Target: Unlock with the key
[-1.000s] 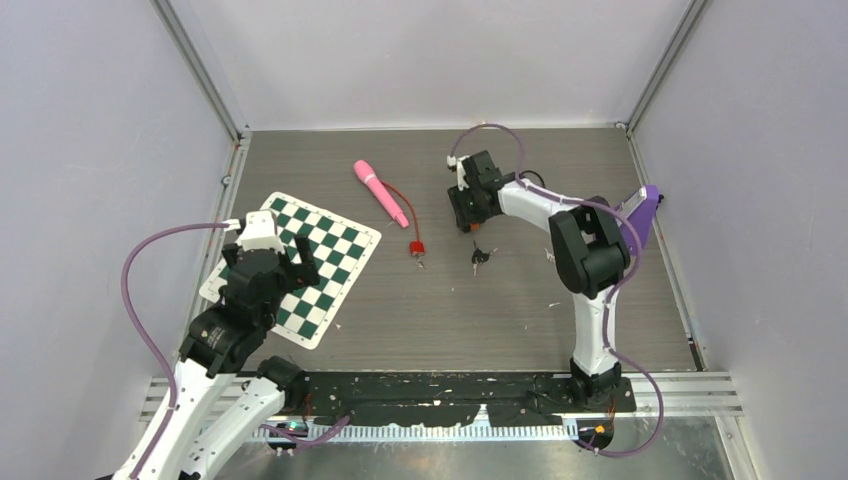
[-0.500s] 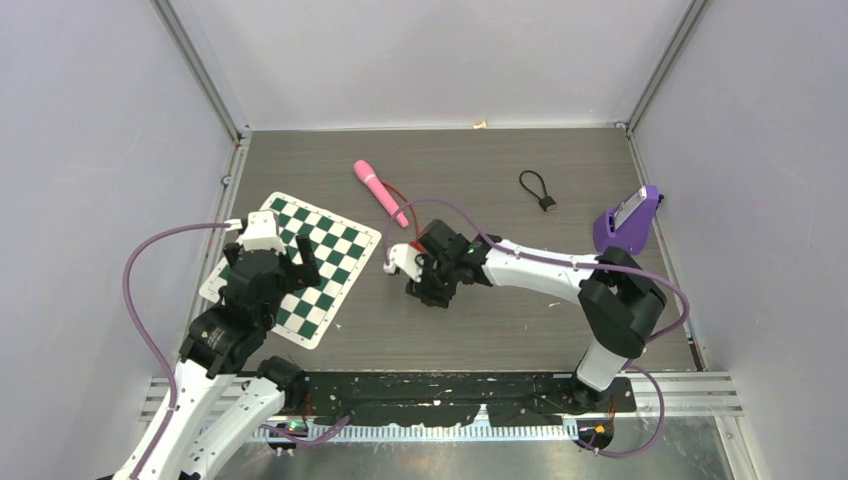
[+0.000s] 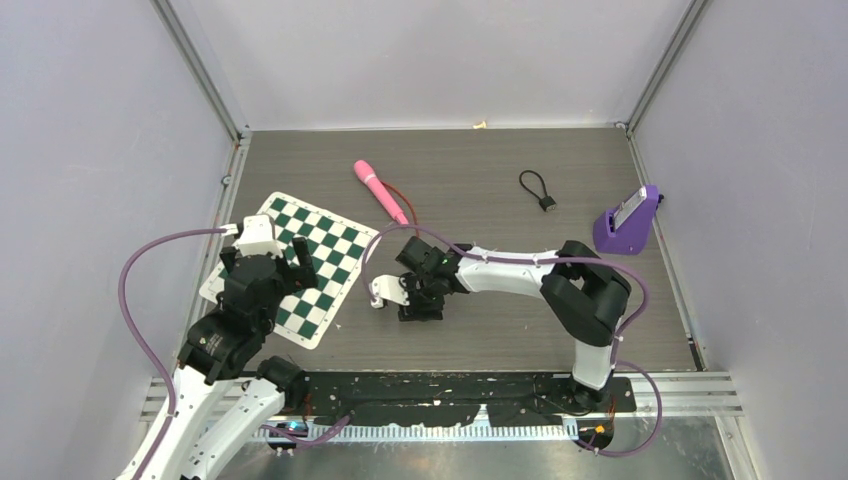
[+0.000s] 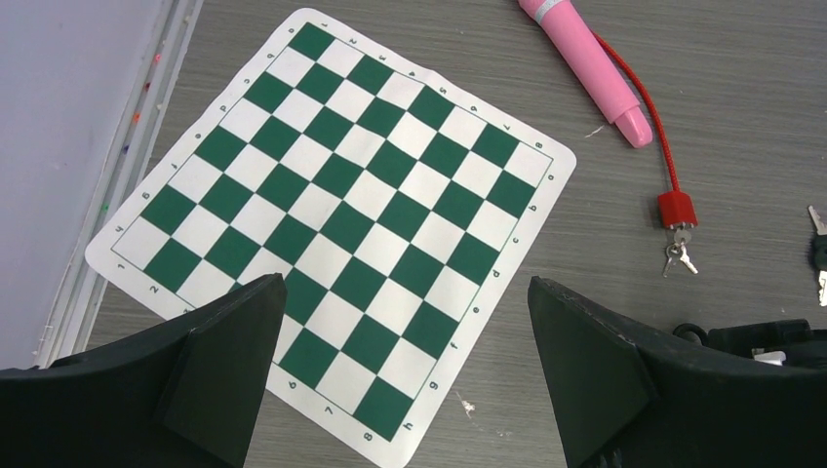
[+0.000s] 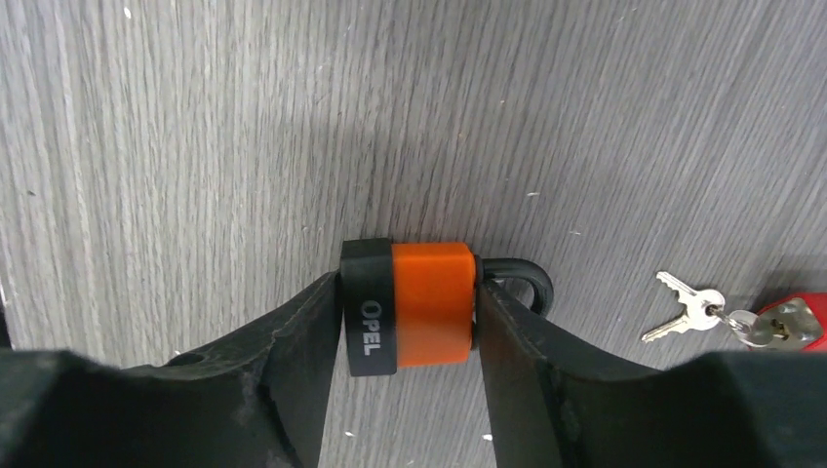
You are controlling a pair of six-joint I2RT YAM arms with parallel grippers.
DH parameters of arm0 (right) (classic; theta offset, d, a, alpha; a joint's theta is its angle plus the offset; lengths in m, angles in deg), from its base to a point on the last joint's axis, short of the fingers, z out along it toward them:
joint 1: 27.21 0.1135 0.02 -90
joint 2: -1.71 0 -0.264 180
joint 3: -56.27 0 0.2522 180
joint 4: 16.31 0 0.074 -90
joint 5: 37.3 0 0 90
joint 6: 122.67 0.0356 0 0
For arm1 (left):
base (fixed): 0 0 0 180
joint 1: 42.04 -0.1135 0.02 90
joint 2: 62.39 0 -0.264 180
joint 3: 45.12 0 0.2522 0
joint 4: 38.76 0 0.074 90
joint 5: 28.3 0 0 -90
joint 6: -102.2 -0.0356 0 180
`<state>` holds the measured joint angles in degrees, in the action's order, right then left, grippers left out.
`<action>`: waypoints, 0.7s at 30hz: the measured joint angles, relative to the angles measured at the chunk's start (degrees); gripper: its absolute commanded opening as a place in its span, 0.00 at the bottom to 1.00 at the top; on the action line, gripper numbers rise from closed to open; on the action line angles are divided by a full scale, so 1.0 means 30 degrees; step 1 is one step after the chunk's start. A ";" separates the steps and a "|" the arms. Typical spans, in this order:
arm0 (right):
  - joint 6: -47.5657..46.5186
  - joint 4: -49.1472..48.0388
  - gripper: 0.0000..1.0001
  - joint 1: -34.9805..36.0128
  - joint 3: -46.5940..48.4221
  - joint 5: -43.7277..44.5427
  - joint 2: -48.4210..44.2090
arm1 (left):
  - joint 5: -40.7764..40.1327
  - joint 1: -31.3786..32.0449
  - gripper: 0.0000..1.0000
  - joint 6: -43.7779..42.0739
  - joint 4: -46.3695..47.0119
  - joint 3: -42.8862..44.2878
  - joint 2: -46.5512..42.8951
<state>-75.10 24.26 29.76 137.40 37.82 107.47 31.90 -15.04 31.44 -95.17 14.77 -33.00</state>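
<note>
My right gripper (image 5: 410,292) is shut on an orange padlock (image 5: 429,307) with a black end marked OPEL. The padlock lies sideways on the table and its black shackle (image 5: 531,278) pokes out to the right. Two small silver keys (image 5: 688,314) lie just right of it, ringed to a small red lock (image 5: 790,322). The left wrist view shows these keys (image 4: 680,257) below the red lock (image 4: 675,209). In the top view the right gripper (image 3: 415,300) hides the padlock. My left gripper (image 4: 405,285) hangs open over the chessboard mat (image 4: 341,214), holding nothing.
A pink pen-shaped thing (image 3: 380,192) lies behind the right gripper, over the red lock's red cord (image 4: 649,122). A black cable loop (image 3: 537,187) and a purple stand (image 3: 628,220) sit at the back right. The mat (image 3: 300,255) lies front left.
The right arm swung from the back of the table forward and left to the middle, then a little nearer the front. The left arm stayed put.
</note>
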 measured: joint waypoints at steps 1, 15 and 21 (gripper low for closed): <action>-0.0182 0.0007 0.62 0.0036 0.0015 0.0073 0.0015 | 0.0000 0.0000 1.00 0.0000 0.0000 -0.0007 0.0000; 0.4000 -0.1974 0.76 -0.1253 -0.1639 0.1049 -0.5333 | 0.0160 0.0000 1.00 0.0000 0.0160 -0.0073 -0.0007; 0.8553 -0.3759 0.76 -0.4306 -0.2594 0.3854 -0.7023 | 0.0306 0.0000 0.99 0.0007 0.0197 -0.0073 -0.0007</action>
<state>-49.44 12.98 16.85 129.62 49.39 86.40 32.81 -15.04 31.46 -94.58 14.55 -33.02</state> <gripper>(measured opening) 0.764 0.995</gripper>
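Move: The black-headed keys lie about 12 cm ahead of my right hand and 12 cm to its right, 1 cm or so lower, flat on the table. The orange-and-black padlock sits right between my right fingers, already down on the table; the red cable lock's body is some 14 cm ahead and 2 cm left. From my left hand the black-headed keys are roughly 11 cm ahead, 37 cm to the right and 22 cm below. I spread my right fingers further, from about half to three-quarters open, letting go of the padlock on the table, and draw the hand up about 11 cm clear of it. Still rising, I swing forward some 9 cm and right 6 cm towards the black-headed keys, turning clockwise about 40 degrees as the fingers tip outward from pointing down. ##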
